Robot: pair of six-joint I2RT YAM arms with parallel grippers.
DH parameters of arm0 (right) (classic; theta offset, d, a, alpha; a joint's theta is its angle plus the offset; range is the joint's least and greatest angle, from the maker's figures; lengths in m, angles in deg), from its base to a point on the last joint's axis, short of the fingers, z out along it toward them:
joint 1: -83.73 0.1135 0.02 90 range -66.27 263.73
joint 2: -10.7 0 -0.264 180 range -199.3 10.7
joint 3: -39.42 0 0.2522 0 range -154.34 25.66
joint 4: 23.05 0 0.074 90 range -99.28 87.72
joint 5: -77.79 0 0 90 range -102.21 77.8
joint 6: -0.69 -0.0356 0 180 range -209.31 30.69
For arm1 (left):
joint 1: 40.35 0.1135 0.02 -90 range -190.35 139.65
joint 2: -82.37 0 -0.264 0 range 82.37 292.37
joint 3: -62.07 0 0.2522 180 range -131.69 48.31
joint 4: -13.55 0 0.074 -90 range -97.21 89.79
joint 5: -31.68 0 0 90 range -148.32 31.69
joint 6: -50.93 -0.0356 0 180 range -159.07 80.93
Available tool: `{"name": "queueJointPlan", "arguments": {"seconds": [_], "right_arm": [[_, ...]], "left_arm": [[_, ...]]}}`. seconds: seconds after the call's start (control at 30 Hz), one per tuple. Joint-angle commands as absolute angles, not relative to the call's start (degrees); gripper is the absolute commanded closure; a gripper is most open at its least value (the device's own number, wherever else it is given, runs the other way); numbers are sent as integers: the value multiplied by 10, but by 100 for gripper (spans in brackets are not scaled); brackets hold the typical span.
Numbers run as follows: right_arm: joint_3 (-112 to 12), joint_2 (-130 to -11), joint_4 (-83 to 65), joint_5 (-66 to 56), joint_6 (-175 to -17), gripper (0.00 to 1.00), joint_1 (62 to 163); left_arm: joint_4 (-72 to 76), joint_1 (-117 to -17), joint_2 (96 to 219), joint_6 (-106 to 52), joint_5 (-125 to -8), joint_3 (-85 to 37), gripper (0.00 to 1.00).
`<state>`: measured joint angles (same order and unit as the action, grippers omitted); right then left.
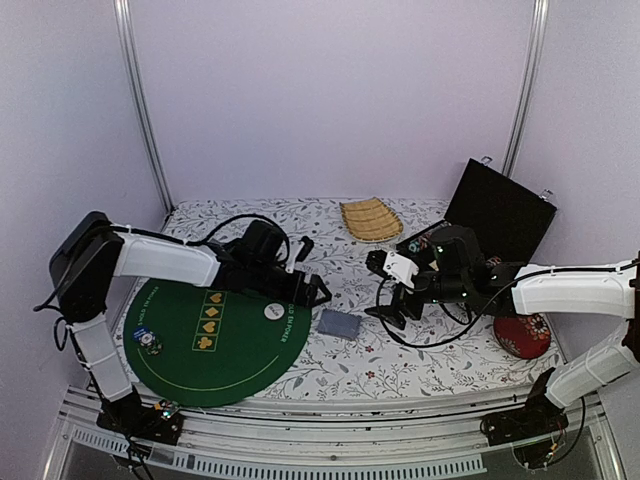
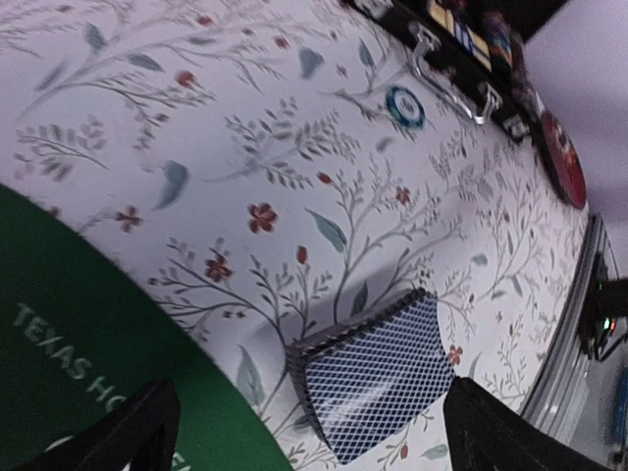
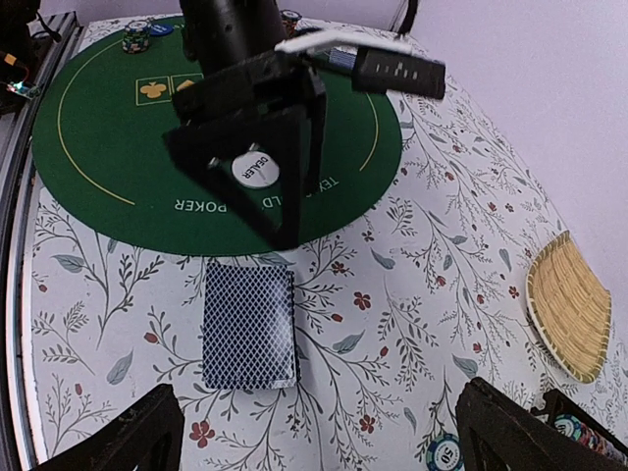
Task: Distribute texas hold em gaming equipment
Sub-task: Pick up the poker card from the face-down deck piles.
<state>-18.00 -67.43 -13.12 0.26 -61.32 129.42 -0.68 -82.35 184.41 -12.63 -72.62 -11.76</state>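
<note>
A deck of playing cards with blue lattice backs lies face down on the floral cloth, just off the right rim of the round green poker mat. My left gripper hovers beside the deck, open and holding nothing. A white dealer button rests on the mat under that gripper. My right gripper is open to the right of the deck, empty. A few chips sit at the mat's left side. One teal chip lies on the cloth near the case.
An open black case holding chips stands at the back right. A ribbed tan woven tray lies at the back centre. A red patterned cushion sits at the right, under my right arm. White walls close in three sides.
</note>
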Motion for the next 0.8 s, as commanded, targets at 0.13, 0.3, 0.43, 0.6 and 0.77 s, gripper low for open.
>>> {"name": "queueJointPlan", "arguments": {"seconds": [0.13,0.3,0.43,0.6,0.77], "right_arm": [[-191,-667,-124,5,-612,1,1292],[-192,-666,-127,7,-613,1,1292],[-191,-664,-126,6,-613,1,1292],[-187,-663,-131,4,-612,1,1292],[-189,-664,-132,3,-611,1,1292]], "left_arm": [[-71,-875,1924,-207,-795,-175,9],[-119,-876,1985,-188,-736,-220,22],[-118,-881,1992,-185,-734,-223,37],[-131,-883,1979,-196,-724,-202,52],[-131,-883,1957,-204,-711,-180,67]]}}
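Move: Down to the right and a little back from the left hand lies the face-down deck, its middle about 6 cm right, 4 cm back and 8 cm below. The dealer button lies 9 cm to the hand's left and about level with it; the green mat's middle is some 22 cm left and 5 cm back, both also about 8 cm below. From the right hand the deck is roughly 11 cm left, 2 cm ahead and 15 cm below. Sinking about 7 cm onto the left end of the face-down deck, the left hand first also slides some 4 cm back and 4 cm right, then goes almost straight down and slows to a creep. Its wrist swivels about 10 degrees clockwise and rolls its left side up about as much, while the wide-open fingers close to roughly a third, their tips coming onto the top card near that end. ##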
